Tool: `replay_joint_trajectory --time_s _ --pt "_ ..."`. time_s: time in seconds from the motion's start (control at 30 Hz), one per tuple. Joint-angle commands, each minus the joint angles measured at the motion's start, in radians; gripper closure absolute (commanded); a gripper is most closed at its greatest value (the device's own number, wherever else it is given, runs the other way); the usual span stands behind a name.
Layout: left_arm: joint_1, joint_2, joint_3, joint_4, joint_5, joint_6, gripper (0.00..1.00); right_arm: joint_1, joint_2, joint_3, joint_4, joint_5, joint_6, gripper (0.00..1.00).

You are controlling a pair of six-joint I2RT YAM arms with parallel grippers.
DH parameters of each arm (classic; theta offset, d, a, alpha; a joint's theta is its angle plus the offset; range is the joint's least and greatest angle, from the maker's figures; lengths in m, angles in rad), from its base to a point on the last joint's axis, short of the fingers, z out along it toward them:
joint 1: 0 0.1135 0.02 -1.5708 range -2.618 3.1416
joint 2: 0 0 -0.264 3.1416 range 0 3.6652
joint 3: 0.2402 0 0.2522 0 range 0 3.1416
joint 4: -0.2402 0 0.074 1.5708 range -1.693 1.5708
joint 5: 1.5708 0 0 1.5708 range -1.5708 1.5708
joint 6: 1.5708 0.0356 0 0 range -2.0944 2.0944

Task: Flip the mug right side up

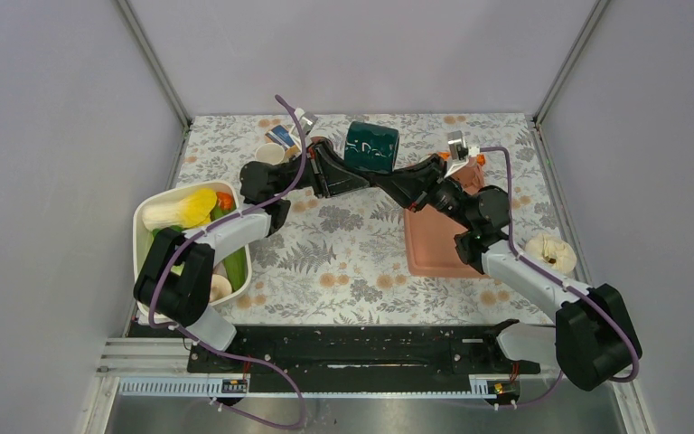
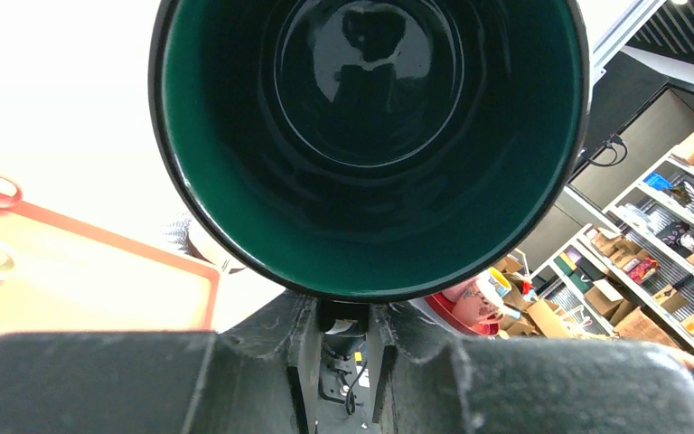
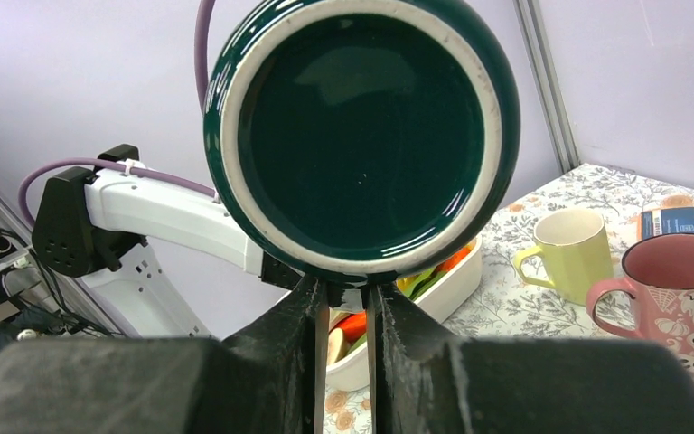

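The dark green mug [image 1: 371, 147] hangs on its side in the air over the back middle of the table, between both grippers. Its open mouth [image 2: 370, 136] faces my left wrist camera and its glazed base [image 3: 361, 136] faces my right wrist camera. My left gripper [image 1: 361, 181] comes in from the left, its jaws shut under the rim [image 2: 343, 316] on a dark part of the mug, seemingly the handle. My right gripper [image 1: 396, 183] comes in from the right, jaws shut on the same dark part below the base [image 3: 346, 294].
A white bin [image 1: 145, 217] of vegetables sits at the left edge. A salmon tray [image 1: 434, 253] lies right of centre, with a pale round object [image 1: 551, 253] beside it. A yellow mug [image 3: 574, 253], a pink mug [image 3: 678, 298] and a small blue box [image 3: 670, 221] stand at the back left.
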Motion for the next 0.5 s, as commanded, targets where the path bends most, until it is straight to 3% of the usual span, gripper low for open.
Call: replay_joint_trajectory --time_s 0.0,0.1,0.23,0.4,0.47 --pt "0.005 -0.044 0.027 0.113 -0.070 -0.028 1.00 0.031 -0.009 -0.011 -0.148 -0.177 -0.112 0.79" --pt "0.019 -0.067 0.013 0.074 -0.057 0.015 1.00 0.009 -0.033 0.015 -0.205 -0.225 -0.136 0.53" --pt "0.042 -0.086 -0.002 0.022 -0.046 0.070 1.00 -0.021 -0.064 0.030 -0.269 -0.286 -0.173 0.30" --pt "0.073 -0.083 0.004 -0.005 -0.022 0.098 1.00 -0.030 -0.111 0.039 -0.388 -0.330 -0.281 0.21" --pt "0.082 -0.084 0.030 -0.105 0.012 0.174 1.00 -0.038 -0.125 0.043 -0.424 -0.334 -0.311 0.20"
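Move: The dark green mug hangs on its side, its handle pinched by both grippers; its middle lies about 4 cm ahead of and 5 cm above either hand, mouth to the left. From the left hand, all roughly 30 cm lower, the black mug stands about 20 cm ahead and 2 cm right, the pink mug 25 cm ahead and 13 cm left, and the tray 8 cm ahead and 20 cm right. Open the right gripper wide to let go of the green mug's handle, and draw that hand down about 5 cm and back some 3 cm, away from the mug, tipping its fingers down roughly 15 degrees. Keep the left gripper shut on the handle and, as the right comes free, carry the mug about 2 cm forward and nearly as far left. ##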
